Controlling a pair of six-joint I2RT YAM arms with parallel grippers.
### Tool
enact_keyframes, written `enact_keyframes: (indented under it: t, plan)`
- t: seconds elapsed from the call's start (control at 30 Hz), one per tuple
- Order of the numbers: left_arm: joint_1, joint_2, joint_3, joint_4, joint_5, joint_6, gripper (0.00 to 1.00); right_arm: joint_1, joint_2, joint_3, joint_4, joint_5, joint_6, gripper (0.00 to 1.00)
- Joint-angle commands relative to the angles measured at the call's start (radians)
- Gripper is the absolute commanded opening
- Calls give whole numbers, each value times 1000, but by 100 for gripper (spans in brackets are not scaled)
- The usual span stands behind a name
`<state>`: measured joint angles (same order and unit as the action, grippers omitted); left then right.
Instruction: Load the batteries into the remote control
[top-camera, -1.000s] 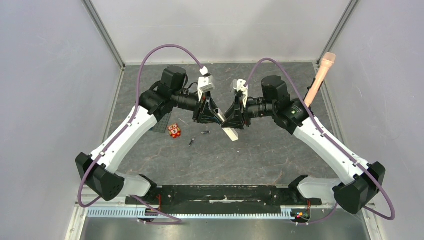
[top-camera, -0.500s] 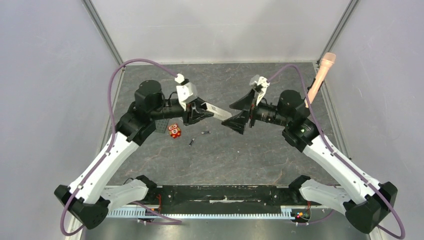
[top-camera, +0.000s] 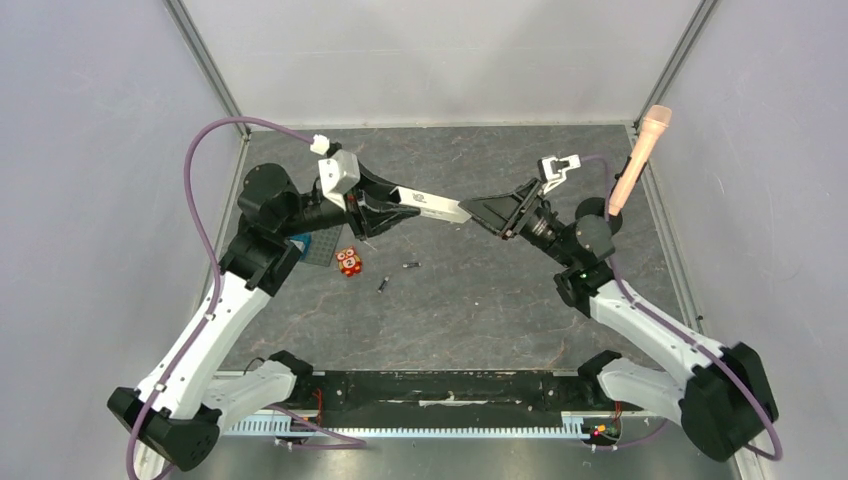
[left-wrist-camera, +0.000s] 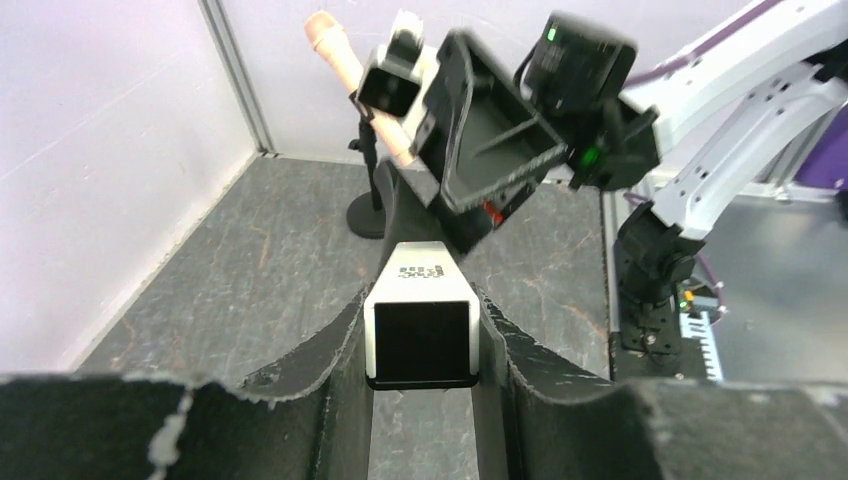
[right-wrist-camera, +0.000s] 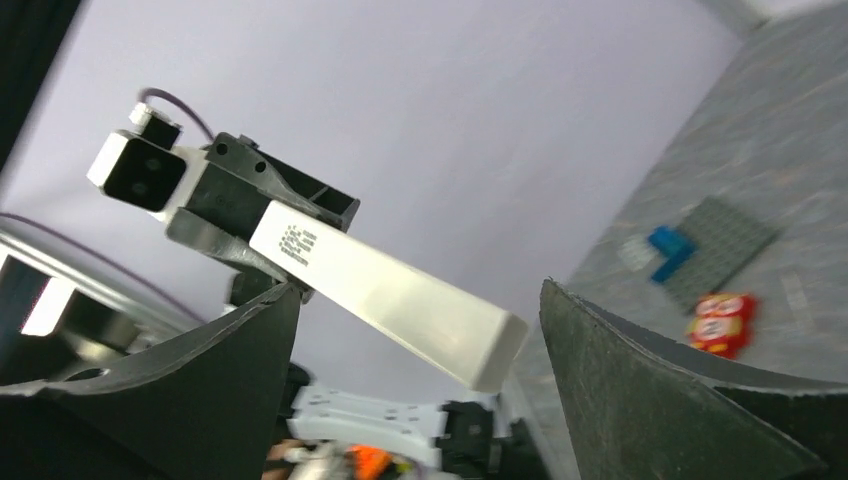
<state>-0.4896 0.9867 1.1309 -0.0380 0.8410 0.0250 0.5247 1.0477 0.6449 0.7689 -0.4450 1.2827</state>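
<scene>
The remote control (top-camera: 435, 206), a slim white bar, is held off the table with my left gripper (top-camera: 408, 212) shut on one end; its free end points right. In the left wrist view the remote control (left-wrist-camera: 420, 300) sits squarely between both pads. My right gripper (top-camera: 485, 212) stands open facing that free end. In the right wrist view the remote control's tip (right-wrist-camera: 480, 350) hangs between the spread fingers (right-wrist-camera: 640, 400) without touching them. Two batteries (top-camera: 410, 266) (top-camera: 383, 284) lie on the table below.
A red-orange owl-like toy (top-camera: 349, 261) sits left of the batteries, beside a grey studded plate (top-camera: 318, 248) with a blue brick (right-wrist-camera: 668, 250). A pink microphone (top-camera: 640, 150) on a black base stands at the back right, near the wall.
My right gripper has opened and let go of the remote, and has risen a little. My left arm has swung left and lifted the remote, its free end now level instead of hanging down.
</scene>
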Motion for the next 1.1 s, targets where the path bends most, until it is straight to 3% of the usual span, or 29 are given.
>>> enact_keyframes:
  t: [0.0,0.27,0.53,0.73,1.07]
  plan:
    - [57,37,42,183,145,-198,2,-2,46,-72,357,-68,321,91]
    - [83,88,58,227,218,-290,2,-2,75,-33,371,-79,333,83]
    - [85,87,35,347,265,-388,2,-2,200,-23,642,-82,536,63]
    - [86,90,33,368,266,-406,2,-1,228,18,656,-108,548,47]
    - [87,98,31,372,150,-398,2,1,287,27,838,-184,617,40]
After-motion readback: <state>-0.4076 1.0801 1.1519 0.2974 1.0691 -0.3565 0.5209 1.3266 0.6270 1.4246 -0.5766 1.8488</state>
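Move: My left hand still holds one end of the remote control, whose middle lies about 6 cm to that hand's right, some 1 cm ahead and at its height. From my right hand the middle is about 6 cm to the left, level fore and aft and 1 cm higher, the free end by my wide-open fingers. The nearer battery lies roughly 10 cm left of the right hand, 1 cm ahead and 35 cm below; the other about 15 cm left, 3 cm back. I close my right fingers from wide open to about half around the remote's free end, the hand first dipping 2 cm, then rising about 5 cm and easing back while it rolls and turns counter-clockwise some 20 degrees into line with the remote. My left hand keeps its grip, edges forward, then goes up 3 cm and slightly back, turning the remote about 10 degrees clockwise. ##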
